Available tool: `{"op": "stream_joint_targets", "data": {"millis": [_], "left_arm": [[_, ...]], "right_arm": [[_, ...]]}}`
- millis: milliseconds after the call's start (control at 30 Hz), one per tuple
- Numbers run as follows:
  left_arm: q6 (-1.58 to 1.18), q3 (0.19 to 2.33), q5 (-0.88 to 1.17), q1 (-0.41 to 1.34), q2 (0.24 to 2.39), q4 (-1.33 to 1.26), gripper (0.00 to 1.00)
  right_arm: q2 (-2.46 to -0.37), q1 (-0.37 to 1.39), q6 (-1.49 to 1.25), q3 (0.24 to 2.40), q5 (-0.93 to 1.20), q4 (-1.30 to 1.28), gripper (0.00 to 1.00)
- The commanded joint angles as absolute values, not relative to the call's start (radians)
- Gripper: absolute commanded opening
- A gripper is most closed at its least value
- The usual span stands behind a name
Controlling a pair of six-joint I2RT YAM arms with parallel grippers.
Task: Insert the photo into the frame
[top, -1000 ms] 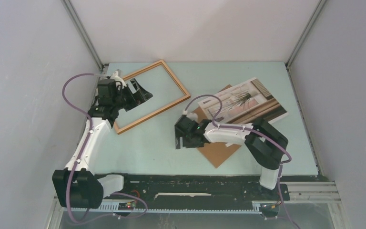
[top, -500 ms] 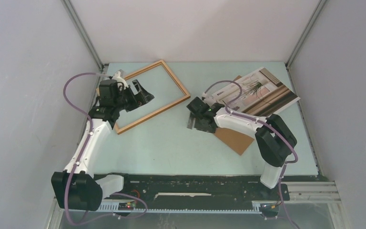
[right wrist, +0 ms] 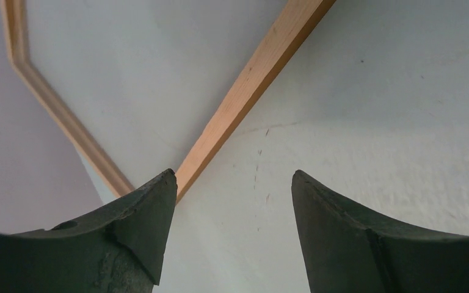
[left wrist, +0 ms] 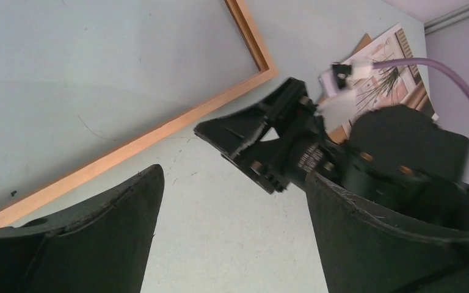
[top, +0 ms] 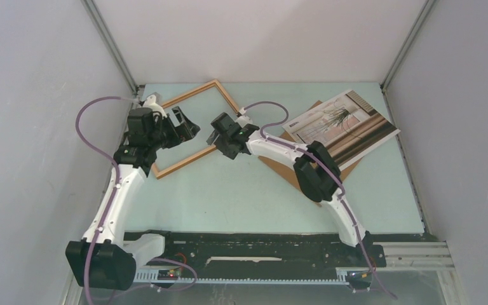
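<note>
The frame (top: 194,90), thin light-brown wood, lies flat at the back left; its rails also show in the wrist views (left wrist: 159,131) (right wrist: 250,91). The photo (top: 340,121), a white-bordered plant print, lies at the back right on a brown backing board (top: 281,164), and a corner of the photo (left wrist: 391,73) appears in the left wrist view. My left gripper (top: 187,125) (left wrist: 232,174) hovers open over the frame's inside with nothing between its fingers. My right gripper (top: 218,135) (right wrist: 232,174) is open and empty just off the frame's near right rail, one fingertip (right wrist: 162,183) at the rail's edge.
White walls close in the pale green table (top: 229,190) on the left, back and right. The right arm stretches diagonally across the middle, over the board. Both grippers are close together by the frame, and the right gripper (left wrist: 244,140) fills part of the left wrist view.
My right arm has swung left, from beside the backing board to the frame's near right rail, its jaws narrowing a little. Photo and board slid toward the back right. The left arm barely moved.
</note>
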State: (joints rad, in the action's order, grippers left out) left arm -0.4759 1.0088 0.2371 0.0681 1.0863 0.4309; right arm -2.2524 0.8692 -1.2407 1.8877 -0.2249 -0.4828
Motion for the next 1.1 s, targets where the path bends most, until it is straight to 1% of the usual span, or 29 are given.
{"op": "stream_joint_targets", "data": {"millis": [0,267,633,733,867,967,1067], "left_arm": [[-0.444,1.029,0.216,0.073,1.067,0.431,0.93],[-0.440,1.030,0.214,0.073,1.071,0.434,0.92],[-0.446,1.035,0.244,0.073,1.085,0.434,0.91],[-0.448,1.036,0.251,0.072,1.090,0.434,0.91],[-0.454,1.038,0.267,0.069,1.092,0.431,0.91],[-0.459,1.037,0.278,0.065,1.089,0.428,0.91],[-0.464,1.036,0.285,0.056,1.090,0.425,0.90]], "right_arm": [[-2.336,0.858,-1.322,2.009,-0.193,-0.510,0.76],[-2.455,0.849,-1.343,2.097,-0.186,-0.520,0.71],[-2.544,0.841,-1.421,2.134,-0.177,-0.520,0.58],[-2.559,0.841,-1.439,2.143,-0.176,-0.524,0.52],[-2.577,0.839,-1.466,2.149,-0.173,-0.525,0.48],[-2.577,0.839,-1.474,2.149,-0.182,-0.532,0.40],[-2.576,0.835,-1.473,2.150,-0.185,-0.553,0.36]]}}
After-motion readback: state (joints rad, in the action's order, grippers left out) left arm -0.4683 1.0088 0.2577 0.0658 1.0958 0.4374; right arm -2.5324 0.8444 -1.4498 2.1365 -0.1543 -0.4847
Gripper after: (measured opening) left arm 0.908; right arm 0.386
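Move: The right hand, empty, is going for the frame's near rail: its spot on the rail is about 3 cm ahead, 4 cm to the left and 7 cm below. From this hand, the frame's right corner lies roughly 9 cm ahead and 9 cm to the right, and its far corner some 27 cm ahead and 3 cm left. For the left gripper, hovering open, that rail spot is about 8 cm ahead, 2 cm right and 22 cm below. Lower the right gripper about 6 cm onto the frame's near rail, dropping quickly at first and then easing in, while carrying it some 3–4 cm forward and as much to the left. Tip and roll the wrist a little, turning it slightly clockwise, and narrow the fingers from about three-quarters open to about 40 percent so that they straddle the rail. ##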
